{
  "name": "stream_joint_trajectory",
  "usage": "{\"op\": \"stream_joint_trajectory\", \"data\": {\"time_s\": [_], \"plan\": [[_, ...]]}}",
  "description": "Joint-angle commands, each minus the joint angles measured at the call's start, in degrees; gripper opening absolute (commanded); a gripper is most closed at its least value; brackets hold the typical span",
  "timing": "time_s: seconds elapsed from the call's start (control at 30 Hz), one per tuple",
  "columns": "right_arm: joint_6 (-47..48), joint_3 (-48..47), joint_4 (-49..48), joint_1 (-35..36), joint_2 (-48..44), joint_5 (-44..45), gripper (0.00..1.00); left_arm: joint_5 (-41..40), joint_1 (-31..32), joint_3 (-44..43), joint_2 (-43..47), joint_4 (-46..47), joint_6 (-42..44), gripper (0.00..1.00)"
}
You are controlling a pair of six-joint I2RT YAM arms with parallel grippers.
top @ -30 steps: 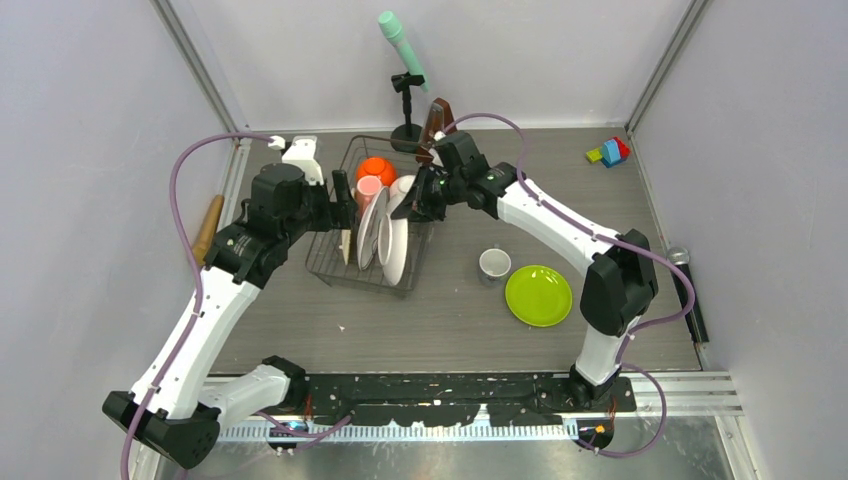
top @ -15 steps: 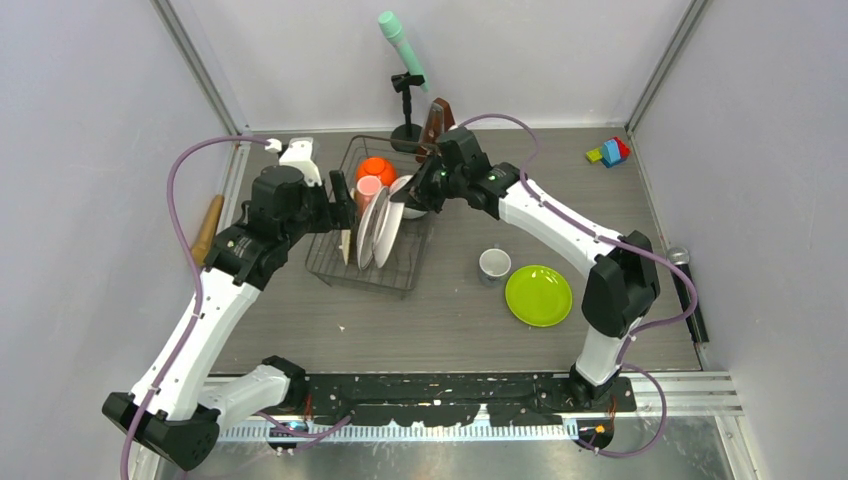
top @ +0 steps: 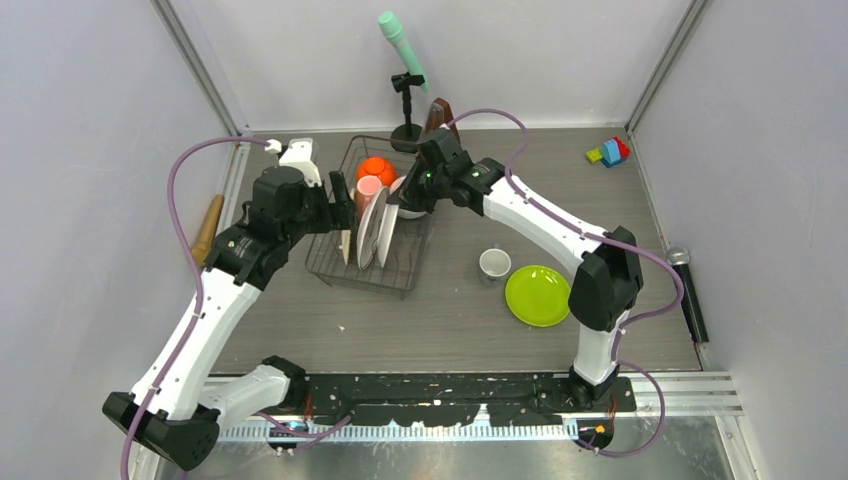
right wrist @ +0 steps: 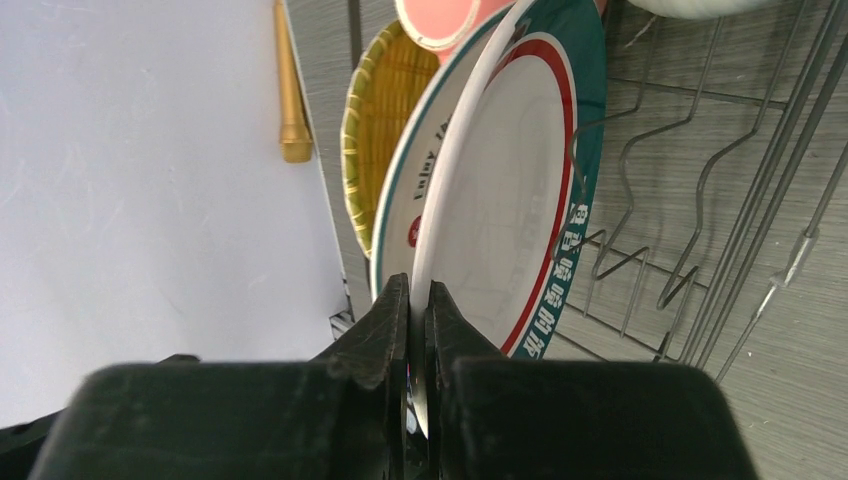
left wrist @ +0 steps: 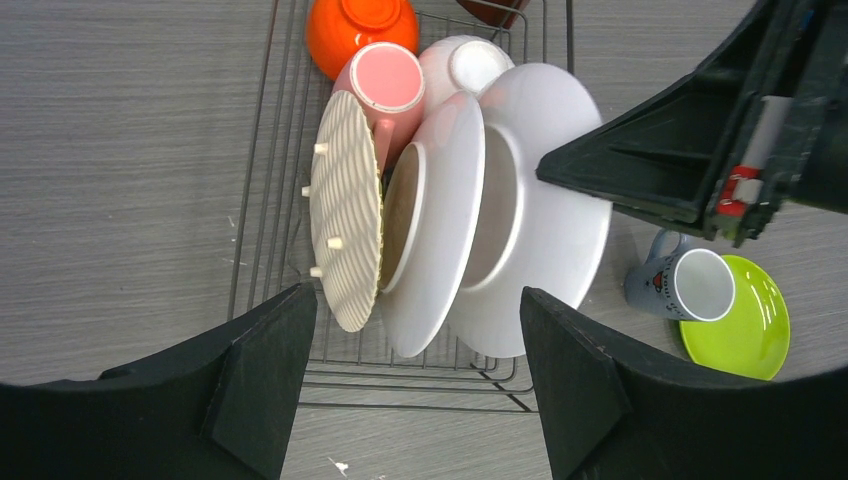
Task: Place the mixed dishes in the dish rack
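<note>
The dish rack [top: 330,262] holds an orange bowl [top: 376,168], a pink mug [top: 368,187], a white bowl [left wrist: 470,65], a tan woven plate [left wrist: 345,210] and two white plates on edge. My right gripper [right wrist: 420,290] is shut on the rim of the outer white plate [right wrist: 500,200], which stands against the other white plate [left wrist: 440,230]. My left gripper [left wrist: 415,310] hangs open over the rack's left side, holding nothing. A small white cup [top: 494,264] and the lime-green plate [top: 538,295] sit on the table to the right.
A brown metronome [top: 437,115] and a green microphone on a stand [top: 403,45] are behind the rack. Toy blocks [top: 609,151] lie at the far right corner. A wooden stick [top: 208,225] lies along the left wall, a black microphone [top: 688,290] along the right.
My right gripper has swung the held white plate from leaning right to upright against the other white plate, moving slightly toward the back of the rack. The left arm has stayed put.
</note>
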State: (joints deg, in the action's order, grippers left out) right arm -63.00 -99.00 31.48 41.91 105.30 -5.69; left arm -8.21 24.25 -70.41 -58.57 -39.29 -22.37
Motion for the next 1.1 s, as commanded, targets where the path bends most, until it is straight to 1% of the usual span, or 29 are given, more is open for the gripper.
{"op": "stream_joint_trajectory", "data": {"time_s": [0.0,0.03,0.13,0.17,0.2,0.23,0.27,0.3,0.33,0.5,0.57,0.73,0.83,0.9,0.93,0.97,1.0,1.03,1.07], "plan": [[0.6,-2.0,-0.3,0.7,-0.1,3.1,0.01,-1.1,-0.3,-0.1,1.2,1.7,-0.4,0.77],[0.7,-2.1,-0.2,0.9,-0.1,3.5,0.06,-1.2,-0.3,-0.1,1.3,1.7,-0.4,0.77],[2.0,-3.4,1.1,2.7,0.6,4.0,0.26,-1.3,-0.3,-0.1,1.2,1.7,-0.3,0.77],[2.3,-3.6,1.2,3.1,0.7,3.9,0.42,-1.3,-0.3,-0.1,1.2,1.7,-0.3,0.77],[2.7,-3.9,1.3,3.7,0.8,4.0,0.51,-1.3,-0.4,-0.1,1.2,1.7,-0.3,0.77],[2.7,-4.0,1.4,4.0,0.7,4.1,0.65,-1.3,-0.4,-0.1,1.1,1.6,-0.3,0.78],[2.8,-4.1,1.2,4.2,0.5,4.1,0.75,-1.3,-0.4,-0.1,1.1,1.6,-0.4,0.78],[2.8,-4.0,0.8,4.3,0.1,4.1,0.78,-1.3,-0.4,-0.1,1.2,1.6,-0.5,0.78],[2.8,-4.0,0.6,4.3,-0.1,4.0,0.80,-1.3,-0.4,0.0,1.3,1.6,-0.5,0.78],[2.7,-2.6,-5.4,4.3,-1.5,1.4,0.81,-0.9,-0.4,0.2,2.0,1.7,-0.5,0.78],[3.2,-2.8,-6.2,4.0,-1.8,0.3,0.81,-0.6,-0.4,0.2,2.2,1.7,-0.4,0.78],[5.1,-2.0,-4.7,1.1,-5.0,0.3,0.80,2.5,-0.4,0.7,2.2,1.6,0.8,0.78],[7.0,1.2,-1.8,-2.2,-9.4,1.6,0.80,5.4,-0.4,1.0,1.8,1.7,1.7,0.78],[8.1,4.5,0.2,-4.5,-13.0,3.0,0.80,8.7,-0.4,1.1,1.7,2.5,1.8,0.77],[8.9,6.9,2.0,-6.0,-15.4,4.6,0.80,12.7,-0.4,1.2,1.7,3.3,1.8,0.77],[9.3,8.3,3.0,-6.8,-16.8,5.1,0.80,14.5,-0.4,1.4,1.5,4.2,1.6,0.76],[10.0,9.6,5.3,-7.6,-19.3,6.8,0.80,18.3,-0.3,1.7,1.4,5.2,0.9,0.76],[10.3,12.6,6.6,-9.1,-20.5,9.7,0.80,21.0,-0.3,1.9,1.1,6.0,0.0,0.75],[11.5,13.4,9.7,-10.1,-22.5,11.0,0.80,23.3,-0.3,2.2,0.7,7.0,-0.9,0.75]]}}
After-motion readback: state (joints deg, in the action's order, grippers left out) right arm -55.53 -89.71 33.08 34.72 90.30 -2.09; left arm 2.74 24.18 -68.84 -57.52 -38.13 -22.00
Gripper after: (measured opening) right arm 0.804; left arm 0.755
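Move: The right hand still grips the upper rim of the teal-rimmed plate. The middle of its place in the rack lies about 3 cm back, 1 cm left and 7 cm below that hand. The white plate stands some 4 cm to the left of it; from the hand, the pink mug is roughly 3 cm ahead and 5 cm left, the white bowl 4 cm ahead and 5 cm right. From the left hand, the teal-rimmed plate is about 2 cm ahead, 9 cm right and 13 cm lower. Still pinching the teal-rimmed plate, the right hand presses it a last 2 cm down into its slot, then opens wide and lets go while easing left and back. It then swings away to the right, about 12 cm, rising some 6 cm from its lowest point. Late on, the open left hand shifts about 3 cm right and slightly back, yawing some 10 degrees clockwise. ##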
